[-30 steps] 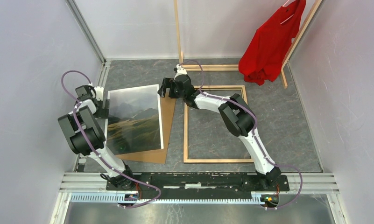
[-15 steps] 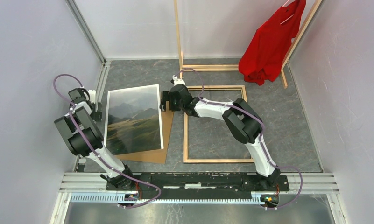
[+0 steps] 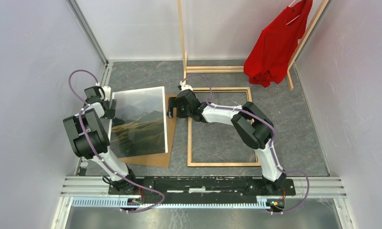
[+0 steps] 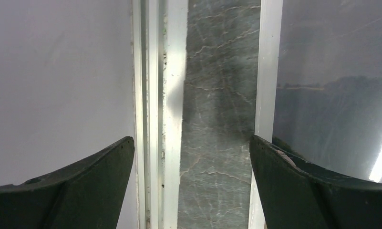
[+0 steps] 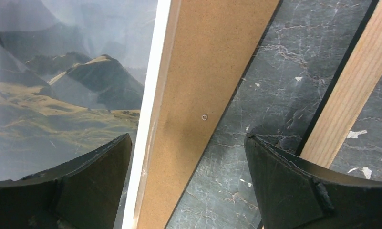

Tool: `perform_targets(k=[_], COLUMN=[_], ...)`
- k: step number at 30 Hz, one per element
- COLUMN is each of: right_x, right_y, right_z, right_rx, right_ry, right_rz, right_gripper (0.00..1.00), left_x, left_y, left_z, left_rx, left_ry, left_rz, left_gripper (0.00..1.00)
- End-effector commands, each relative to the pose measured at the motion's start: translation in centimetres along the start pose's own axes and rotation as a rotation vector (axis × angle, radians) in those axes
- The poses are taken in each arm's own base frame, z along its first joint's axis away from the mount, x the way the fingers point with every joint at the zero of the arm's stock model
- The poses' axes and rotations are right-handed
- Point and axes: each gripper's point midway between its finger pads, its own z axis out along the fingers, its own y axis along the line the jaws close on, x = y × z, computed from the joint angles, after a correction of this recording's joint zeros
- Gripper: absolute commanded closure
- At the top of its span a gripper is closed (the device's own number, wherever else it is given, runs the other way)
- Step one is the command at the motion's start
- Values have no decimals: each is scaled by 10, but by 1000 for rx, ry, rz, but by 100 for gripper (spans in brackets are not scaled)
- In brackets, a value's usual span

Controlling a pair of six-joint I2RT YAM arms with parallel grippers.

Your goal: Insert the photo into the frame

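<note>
The photo [image 3: 139, 121] of green hills with a white border lies flat on the left of the floor, on top of a brown backing board [image 3: 172, 138]. To its right lies the frame [image 3: 190, 143], light wood side up. My left gripper [image 3: 109, 109] is open at the photo's left edge; in the left wrist view the gripper [image 4: 191, 138] straddles bare floor, with the photo's white border [image 4: 270, 71] by the right finger. My right gripper [image 3: 172, 109] is open over the photo's right edge. In its wrist view the gripper [image 5: 188, 136] spans the board [image 5: 203, 71], with the photo [image 5: 60, 95] to the left and the frame rail [image 5: 356, 95] to the right.
A wooden clothes rack with a red shirt [image 3: 277, 43] stands at the back right, its base rail [image 3: 212, 69] just beyond the frame. Enclosure walls close in on both sides, and a metal rail [image 4: 172, 95] runs along the left wall, close to my left gripper.
My left gripper swung out towards the wall, then came back to the photo's left edge. My right gripper moved nearer, along the photo's right edge. Both stayed open.
</note>
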Motion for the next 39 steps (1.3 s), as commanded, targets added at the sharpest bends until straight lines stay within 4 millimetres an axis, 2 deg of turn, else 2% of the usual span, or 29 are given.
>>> perform_targets(k=[1, 4, 6, 10, 13, 16, 21, 24, 26, 31, 34, 39], right_x=[18, 34, 44, 56, 57, 38, -24, -56, -69, -90, -92, -92], right_y=[7, 10, 20, 34, 40, 43, 33, 19, 14, 2, -10, -24], right_z=[5, 12, 14, 16, 15, 12, 8, 18, 28, 55, 69, 79], right_rx=[-28, -27, -64, -104, -123, -114, -61, -22, -17, 15, 42, 60], right_ry=[68, 114, 152, 184, 193, 157, 25, -49, -76, -124, -131, -154], right_rz=[14, 8, 11, 12, 9, -10, -41, -53, -49, -62, -54, -41], right_gripper=[5, 5, 5, 5, 5, 5, 4, 4, 3, 3, 3, 3], left_x=[35, 31, 30, 30, 28, 22, 8, 5, 7, 14, 17, 19], left_y=[-54, -63, -70, -81, -82, -72, -50, -49, -52, -58, -59, -62], left_z=[0, -5, -7, -10, -9, -8, -11, -11, -11, -6, -4, -3], left_rx=[163, 192, 216, 281, 287, 262, 233, 233, 244, 251, 246, 248], left_ry=[105, 93, 93, 92, 94, 89, 65, 58, 63, 81, 88, 92], left_rz=[-14, 4, 12, 18, 17, 6, -16, -8, -8, -5, 2, 14], left_gripper=[3, 3, 3, 3, 3, 3, 3, 4, 4, 4, 4, 4])
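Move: The photo's middle lies about 18 cm right of the left hand and 5 cm back, but its left edge is only 3 or 4 cm to the right, at that hand's right finger; the side rail is some 4 cm to the left, level with the hand. From the right hand the photo's middle is about 21 cm left and 6 cm back, the brown board's 15 cm left and 9 cm back, and the frame's 30 cm right and 9 cm back, all just below. With its right finger still against the photo's left edge, the left hand pushes about 4 cm to the right, then holds there with a small roll. The right hand, open astride the right edge, first comes 3 or 4 cm left over the photo, then lifts about 3 cm and swings some 12 cm forward, sinking again near the far right corner. ##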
